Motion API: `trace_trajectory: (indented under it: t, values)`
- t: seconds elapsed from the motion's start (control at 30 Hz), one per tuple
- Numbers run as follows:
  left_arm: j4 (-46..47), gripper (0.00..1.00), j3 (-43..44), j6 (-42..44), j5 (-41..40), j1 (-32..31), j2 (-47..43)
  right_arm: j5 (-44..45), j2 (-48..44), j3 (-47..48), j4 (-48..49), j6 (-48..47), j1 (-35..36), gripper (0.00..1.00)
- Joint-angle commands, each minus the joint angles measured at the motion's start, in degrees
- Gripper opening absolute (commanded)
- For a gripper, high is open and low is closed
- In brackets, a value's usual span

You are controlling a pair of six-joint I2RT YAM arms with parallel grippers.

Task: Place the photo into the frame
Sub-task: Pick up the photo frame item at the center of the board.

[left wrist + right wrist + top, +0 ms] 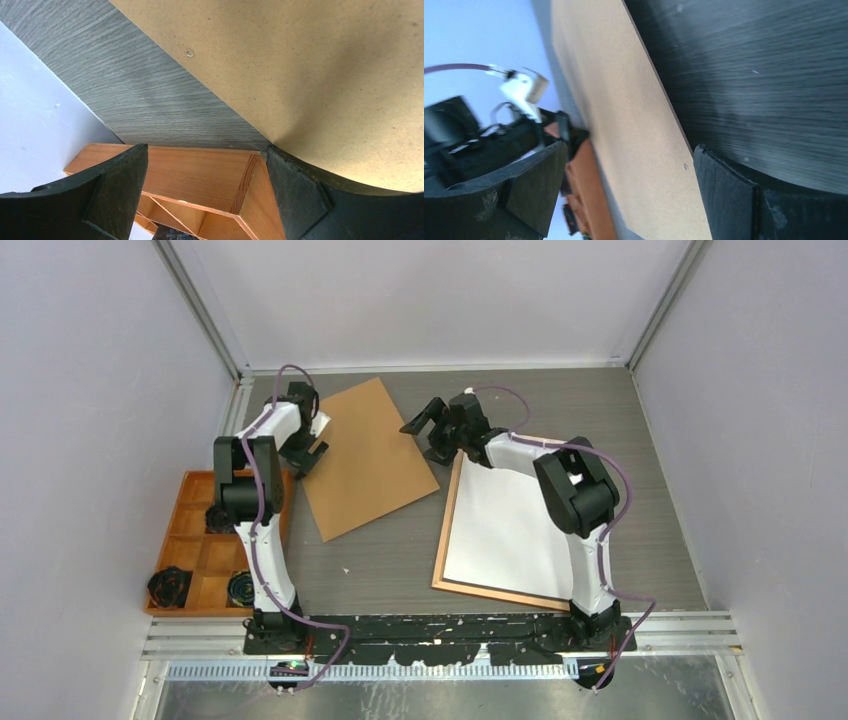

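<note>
The photo (510, 525) lies white back up inside the frame (500, 596), whose thin orange-brown rails show along its left and near edges, on the right of the table. The frame's brown fibreboard back (370, 455) lies apart, flat at centre left; it also covers the upper right of the left wrist view (300, 75) and crosses the right wrist view (639, 125). My left gripper (318, 440) (207, 190) stands open at the board's left edge, nothing between its fingers. Off the frame's far left corner, my right gripper (425, 435) (629, 195) stands open and empty.
An orange compartment tray (200, 540) with black items stands at the left edge, beside the left arm; its wall (200, 170) shows between the left fingers. Grey walls enclose the table on three sides.
</note>
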Motion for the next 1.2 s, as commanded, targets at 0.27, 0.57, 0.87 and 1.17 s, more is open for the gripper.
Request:
trace_trajectory:
  t: [0.27,0.57,0.87,1.17]
  values:
    - [0.95,0.93,-2.41,-3.39,16.30,-2.72,1.14,-15.78,-10.14,-11.90,41.45,24.07,5.04,0.94]
    - [0.79,0.92,-3.65,-3.52,17.29,-2.72,-1.64,-17.50,-12.07,-12.15,42.16,25.77,4.89,0.93]
    - [0.00,0.92,-3.68,-3.23,17.93,-2.76,-3.93,-17.68,-17.56,-10.15,25.95,14.28,4.61,0.86]
    - [-0.50,0.92,-3.68,-3.28,18.84,-2.81,-4.90,-11.92,-24.04,-4.02,-8.16,-10.52,4.58,0.48]
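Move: The brown backing board's middle lies about 15 cm left of the right hand, 3 cm nearer and 7 cm below it; its right edge is already slightly raised at that hand. The photo frame lies 20 cm right of this hand and 17 cm back. From the left hand, beside the board's left edge, the board's middle is 19 cm right and 1 cm ahead; the wooden tray is 8 cm left and 17 cm back. Right hand levers the board's edge up some 14 cm, then draws back, fingers closing; left slides 6 cm right. ##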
